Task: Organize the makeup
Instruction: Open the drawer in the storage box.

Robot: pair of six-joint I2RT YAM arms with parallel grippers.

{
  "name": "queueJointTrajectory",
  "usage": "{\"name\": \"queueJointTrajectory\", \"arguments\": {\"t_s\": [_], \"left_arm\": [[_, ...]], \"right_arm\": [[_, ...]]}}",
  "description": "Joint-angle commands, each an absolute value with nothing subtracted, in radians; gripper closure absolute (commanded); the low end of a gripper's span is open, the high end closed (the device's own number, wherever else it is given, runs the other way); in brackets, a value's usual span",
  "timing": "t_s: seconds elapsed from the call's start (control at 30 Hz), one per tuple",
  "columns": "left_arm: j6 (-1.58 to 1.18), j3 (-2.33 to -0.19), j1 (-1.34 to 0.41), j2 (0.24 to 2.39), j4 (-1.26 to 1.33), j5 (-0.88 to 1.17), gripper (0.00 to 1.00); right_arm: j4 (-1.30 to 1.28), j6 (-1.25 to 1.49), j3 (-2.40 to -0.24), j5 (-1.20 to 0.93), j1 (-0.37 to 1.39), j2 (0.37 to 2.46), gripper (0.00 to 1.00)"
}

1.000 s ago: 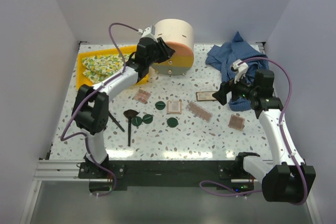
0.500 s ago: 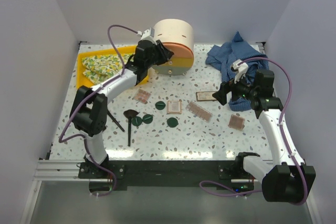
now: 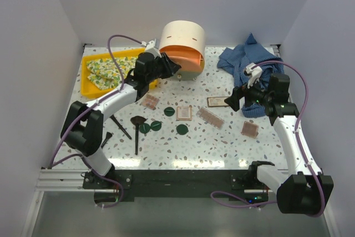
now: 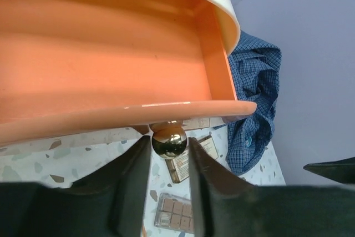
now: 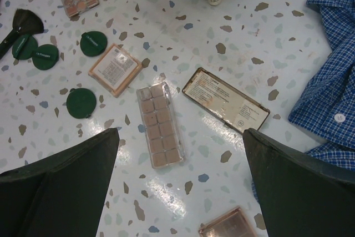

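Observation:
My left gripper (image 3: 171, 68) is shut on the brass knob (image 4: 169, 140) of an orange drawer (image 4: 111, 54), which stands pulled out of a cream round box (image 3: 183, 34). Pink-brown palettes (image 3: 184, 113) (image 3: 210, 116), dark green discs (image 3: 156, 125) and a fan-headed brush (image 3: 137, 131) lie scattered across the middle of the table. Over its right half hangs my right gripper (image 3: 236, 99), open and holding nothing. In the right wrist view a long palette (image 5: 159, 125) and a label-up palette (image 5: 224, 99) lie below the open gripper (image 5: 180, 131), with discs (image 5: 81, 102) to the left.
A yellow tray (image 3: 89, 62) holding a leaf-patterned cloth (image 3: 108, 69) sits at the back left. A crumpled blue checked cloth (image 3: 247, 59) lies at the back right, behind my right arm. White walls close in three sides of the speckled table.
The left gripper has drawn back toward the front left with the knob, and the orange drawer now stands open. The right arm has not moved.

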State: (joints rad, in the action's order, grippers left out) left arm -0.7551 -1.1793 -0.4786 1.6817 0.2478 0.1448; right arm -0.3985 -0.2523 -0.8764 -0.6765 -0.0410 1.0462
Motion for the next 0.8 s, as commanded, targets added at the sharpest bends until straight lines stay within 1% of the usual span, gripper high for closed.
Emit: {"name": "queueJointTrajectory", "arguments": {"t_s": [0.0,0.03,0.07,0.1,0.13,0.2,0.23,0.33,0.43,0.53,0.67,0.77], "left_arm": [[-0.727,-1.172,-0.482,1.651,0.281,0.184,0.54],[-0.726,-1.175,-0.48,1.649,0.278,0.187,0.5],[-0.719,-1.177,-0.48,1.648,0.276,0.199,0.42],[-0.715,-1.178,-0.48,1.643,0.269,0.205,0.39],[-0.709,-1.18,-0.48,1.641,0.265,0.212,0.32],[-0.693,-1.178,-0.479,1.628,0.253,0.23,0.27],[-0.687,-1.178,-0.48,1.621,0.25,0.239,0.23],[-0.657,-1.164,-0.479,1.585,0.238,0.262,0.16],[-0.615,-1.143,-0.474,1.54,0.215,0.273,0.12],[-0.575,-1.118,-0.463,1.494,0.18,0.285,0.1],[-0.503,-1.069,-0.442,1.428,0.135,0.29,0.09],[-0.434,-1.039,-0.44,1.362,0.057,0.247,0.09]], "right_arm": [[-0.387,-0.268,-0.89,-0.695,-0.043,1.026,0.01],[-0.388,-0.27,-0.891,-0.695,-0.043,1.028,0.02],[-0.388,-0.27,-0.891,-0.693,-0.043,1.028,0.01],[-0.388,-0.27,-0.891,-0.695,-0.043,1.028,0.01],[-0.39,-0.27,-0.891,-0.695,-0.043,1.028,0.02],[-0.39,-0.272,-0.891,-0.693,-0.043,1.025,0.01],[-0.391,-0.272,-0.891,-0.695,-0.043,1.026,0.01],[-0.39,-0.273,-0.89,-0.695,-0.044,1.022,0.01],[-0.387,-0.275,-0.888,-0.692,-0.043,1.023,0.02],[-0.39,-0.278,-0.89,-0.693,-0.044,1.034,0.02],[-0.393,-0.291,-0.887,-0.703,-0.043,1.037,0.01],[-0.393,-0.308,-0.882,-0.719,-0.043,1.04,0.01]]}}
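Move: Between the left fingertips, right at the hand point, sits the brass knob of the already pulled-out top drawer. The storage box body stands about 14 cm ahead of that hand, 1 cm right and 6 cm lower; the yellow tray's middle is some 27 cm left, level fore-and-aft, and a small pink palette about 12 cm back and 13 cm left, both roughly 17 cm lower. From the right hand the knob is some 13 cm ahead, 24 cm left, at about its own height. Letting go of the knob, the left hand spreads its fingers from nearly a third to almost fully open, at first hardly shifting, then draws back about 5 cm from the drawer front while rising some 3 cm and edging left. The wrist tips up and turns clockwise a little, each under 10 degrees. ##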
